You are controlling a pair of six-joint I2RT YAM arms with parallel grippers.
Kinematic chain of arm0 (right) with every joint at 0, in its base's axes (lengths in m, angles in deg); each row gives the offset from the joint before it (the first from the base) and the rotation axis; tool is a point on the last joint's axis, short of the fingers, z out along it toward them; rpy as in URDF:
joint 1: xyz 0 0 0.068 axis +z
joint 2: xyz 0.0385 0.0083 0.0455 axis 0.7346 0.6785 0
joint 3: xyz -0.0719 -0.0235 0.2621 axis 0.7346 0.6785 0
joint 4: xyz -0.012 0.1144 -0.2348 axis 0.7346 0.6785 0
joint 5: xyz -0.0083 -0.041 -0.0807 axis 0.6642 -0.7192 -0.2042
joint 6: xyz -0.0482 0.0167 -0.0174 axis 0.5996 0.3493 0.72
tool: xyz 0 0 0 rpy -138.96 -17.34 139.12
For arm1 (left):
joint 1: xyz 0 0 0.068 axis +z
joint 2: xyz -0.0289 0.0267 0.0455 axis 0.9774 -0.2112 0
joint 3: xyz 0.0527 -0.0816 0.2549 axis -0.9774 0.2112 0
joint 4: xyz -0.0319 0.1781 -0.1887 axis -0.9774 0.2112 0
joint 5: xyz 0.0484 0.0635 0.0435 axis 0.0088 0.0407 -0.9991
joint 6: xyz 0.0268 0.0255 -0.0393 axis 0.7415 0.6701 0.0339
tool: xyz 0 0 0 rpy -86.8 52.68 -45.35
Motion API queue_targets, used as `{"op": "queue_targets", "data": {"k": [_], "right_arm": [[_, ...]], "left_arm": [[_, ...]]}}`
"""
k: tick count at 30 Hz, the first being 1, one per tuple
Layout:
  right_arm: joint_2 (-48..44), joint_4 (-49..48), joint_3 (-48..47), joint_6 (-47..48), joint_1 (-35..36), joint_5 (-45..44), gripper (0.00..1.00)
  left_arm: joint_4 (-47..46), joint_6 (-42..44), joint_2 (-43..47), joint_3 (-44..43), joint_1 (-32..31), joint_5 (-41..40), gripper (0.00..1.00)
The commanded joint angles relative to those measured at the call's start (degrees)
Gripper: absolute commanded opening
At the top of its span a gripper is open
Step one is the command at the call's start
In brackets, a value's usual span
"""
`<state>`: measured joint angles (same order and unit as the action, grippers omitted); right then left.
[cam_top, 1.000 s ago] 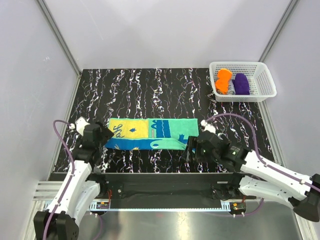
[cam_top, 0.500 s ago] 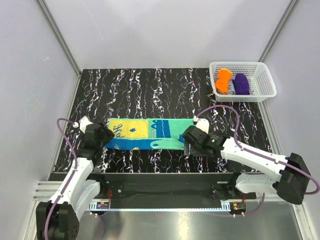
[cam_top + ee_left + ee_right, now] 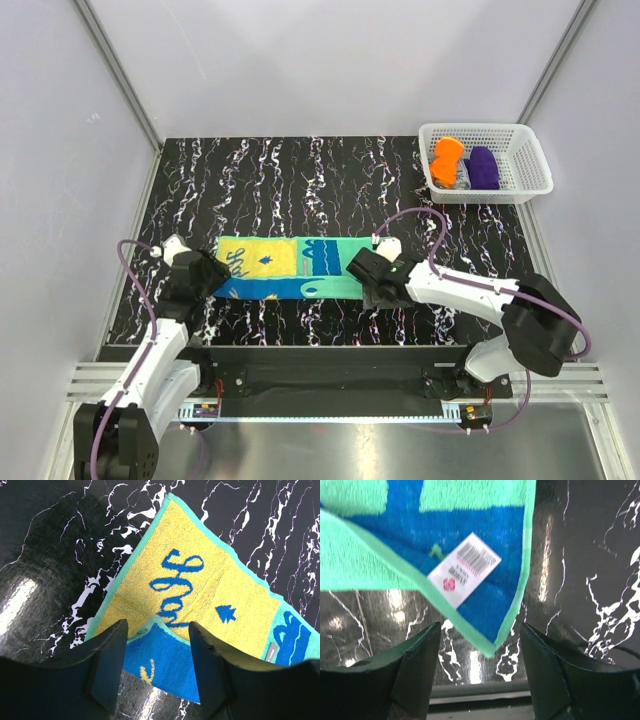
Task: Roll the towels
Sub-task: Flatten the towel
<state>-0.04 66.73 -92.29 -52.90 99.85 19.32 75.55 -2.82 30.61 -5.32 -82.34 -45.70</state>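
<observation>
The teal, blue and yellow towel (image 3: 300,268) lies flat along the near part of the table. My left gripper (image 3: 207,277) sits at its near left corner. In the left wrist view that corner (image 3: 165,652) is turned over, blue side up, and lies between the open fingers (image 3: 107,665) of the left gripper (image 3: 157,626). My right gripper (image 3: 368,287) is at the near right corner. That corner (image 3: 490,630) is folded back with a white label (image 3: 464,567) showing, its tip between the right gripper's (image 3: 481,626) open fingers. A rolled orange towel (image 3: 447,160) lies in the basket.
The white lattice basket (image 3: 530,160) stands at the far right corner and also holds a purple roll (image 3: 484,168). The black marbled tabletop (image 3: 300,190) stretches behind the towel. Grey walls close in the sides and back. The table's front rail (image 3: 470,690) runs just below the right fingers.
My right arm has come down over the towel's near right corner, which now lies folded back. The left jaws have narrowed around the turned-over left corner.
</observation>
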Motion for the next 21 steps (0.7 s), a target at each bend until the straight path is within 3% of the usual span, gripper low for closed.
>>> {"op": "queue_targets", "data": {"k": [1,7,14,18,19,21], "right_arm": [[0.9,-2.8,-2.9,2.0,-1.7,-2.8,0.70],[2.5,-3.7,-3.8,4.1,-2.5,-2.5,0.64],[3.0,-6.6,-1.6,3.9,-2.5,2.0,0.34],[2.0,-7.2,-0.1,3.6,-2.5,2.9,0.17],[1.8,-7.3,0.1,3.7,-2.5,3.1,0.08],[1.1,-7.0,0.3,3.6,-2.5,3.1,0.00]], "left_arm": [[-3.8,1.1,0.7,0.4,0.2,1.1,0.54],[-4.3,1.5,0.0,0.3,0.2,1.6,0.45],[-4.6,1.9,-0.8,0.2,0.2,1.8,0.22],[-4.5,1.9,-1.2,0.0,0.2,1.9,0.04],[-4.6,1.9,-1.3,-0.1,0.2,2.0,0.00],[-4.7,1.9,-1.5,0.0,0.2,2.1,0.00]]}}
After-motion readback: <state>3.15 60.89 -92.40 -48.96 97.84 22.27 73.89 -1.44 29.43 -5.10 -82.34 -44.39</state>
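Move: The towel's near-right corner lies under the right fingers, about 1 cm ahead, 1 cm left and 2 cm below; its white label is some 6 cm ahead and 2 cm left of that hand, the blue wavy panel about 9 cm ahead and 11 cm left. For the left hand, the raised fold at the towel's near-left corner sits roughly 1 cm ahead and 1 cm below, with the yellow panel's middle about 5 cm ahead and 10 cm right. Forward first, some 2 cm, then drifting a little over 1 cm left and sinking about 1 cm, the right hand comes onto the towel's near-right corner while its open fingers shut and pinch the slanting teal hem. The left hand all but stays in place over the near-left corner and closes its half-open fingers fully on the raised hem fold. ##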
